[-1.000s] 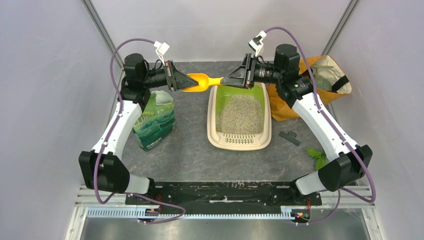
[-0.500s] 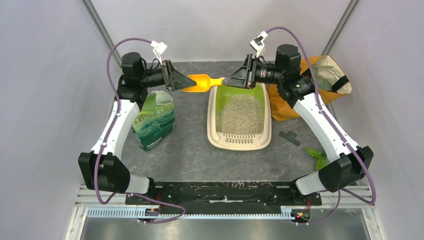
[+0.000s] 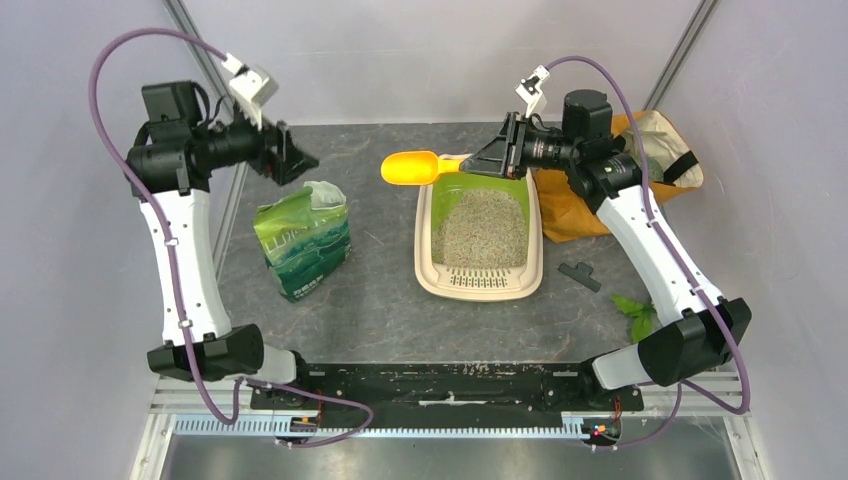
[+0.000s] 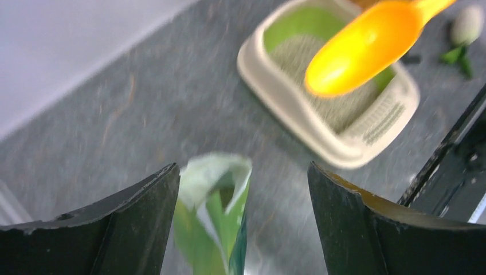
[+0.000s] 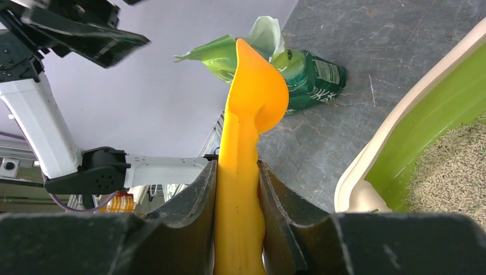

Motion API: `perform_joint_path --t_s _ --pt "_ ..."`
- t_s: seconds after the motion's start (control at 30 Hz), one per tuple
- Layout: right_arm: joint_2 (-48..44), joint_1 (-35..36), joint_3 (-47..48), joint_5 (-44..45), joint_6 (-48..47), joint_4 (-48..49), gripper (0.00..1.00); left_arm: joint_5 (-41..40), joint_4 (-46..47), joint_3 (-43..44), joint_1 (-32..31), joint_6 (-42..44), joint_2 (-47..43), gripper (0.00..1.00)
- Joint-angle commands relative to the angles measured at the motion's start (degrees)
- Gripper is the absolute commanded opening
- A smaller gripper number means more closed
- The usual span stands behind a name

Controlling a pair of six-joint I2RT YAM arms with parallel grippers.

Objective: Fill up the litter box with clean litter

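Observation:
The litter box (image 3: 478, 286) sits mid-table, beige rim, lime-green inside, grate at its near end; it also shows in the left wrist view (image 4: 269, 74) and the right wrist view (image 5: 367, 172). Pale litter (image 3: 484, 228) covers its floor. My right gripper (image 3: 470, 163) is shut on the handle of an orange scoop (image 3: 410, 167), held above the box's far left corner; in the right wrist view the scoop (image 5: 252, 109) runs up between the fingers. My left gripper (image 3: 300, 160) is open and empty, high at the far left, above the green litter bag (image 3: 302, 243).
The green printed bag (image 4: 218, 223) stands open left of the box. An orange fabric bag (image 3: 640, 170) lies at the far right. A small dark clip (image 3: 580, 275) and green leaves (image 3: 632, 312) lie right of the box.
My left gripper has let go of the scoop's bowl and pulled back left and up, away from it. The right gripper still holds the scoop by its handle, shifted slightly.

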Motion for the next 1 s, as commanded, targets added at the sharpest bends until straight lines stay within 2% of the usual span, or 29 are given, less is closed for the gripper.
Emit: perform_joint_path --t_s 0.0,0.1,0.2,0.27,0.33,0.37,0.47,0.6,0.8,0.97 --pt "-1.1 0.1 0.6 0.4 -1.9 0.6 0.00 -8.6 -18.4 -8.5 6.6 21.3 -3.1 0.88" --pt "-1.0 0.1 0.7 0.3 -2.0 0.8 0.00 -7.7 -18.4 -14.8 13.3 25.5 -6.8 0.89" --pt "-0.9 0.0 0.8 0.1 -2.0 0.6 0.00 -0.9 -21.4 -19.4 22.0 33.4 -9.4 0.90" --pt "-0.7 0.1 1.0 0.0 -2.0 0.6 0.00 0.3 -22.2 -22.1 26.8 36.3 -9.9 0.90" --pt "-0.4 0.0 1.1 -0.1 -1.8 0.5 0.00 4.1 -26.9 -23.4 31.6 43.3 -8.7 0.90" --pt "-0.3 0.0 1.2 -0.2 -1.6 0.5 0.00 6.5 -31.5 -23.7 33.6 49.7 -7.7 0.91" --pt "-0.1 0.0 1.2 -0.1 -1.5 0.5 0.00 8.9 -31.9 -29.1 37.6 55.9 -7.3 0.91" --pt "0.4 0.1 1.7 0.0 -1.4 0.2 0.00 10.3 -31.9 -37.2 38.9 65.8 -8.9 0.91" --pt "0.6 0.1 1.6 0.2 -1.4 -0.2 0.00 10.7 -31.9 -45.3 38.8 73.8 -8.2 0.92" --pt "1.0 0.1 1.8 0.0 -1.4 -0.2 0.00 14.6 -31.9 -49.5 37.8 79.9 -6.0 0.92"
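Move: The green bag of litter stands nearly under the open left gripper, about 2 cm ahead, 2 cm to its left and some 31 cm below. The scoop's bowl is about 22 cm to that gripper's right, 1 cm ahead and 4 cm lower, and the litter box about 37 cm right, 9 cm ahead and 38 cm down. From the right hand, which holds the scoop, the bag is about 38 cm left, 2 cm ahead and 26 cm down. Bring the open left gripper out from over the bag and down beside it, about 22 cm lower overall: swing left some 15 cm while backing and sinking, then keep sinking and ease back 2 to 3 cm right towards the bag's near left side, about 10 cm farther back in all. Let the fingers tip about 10 degrees further down. Hold the scoop steady in the right gripper. ##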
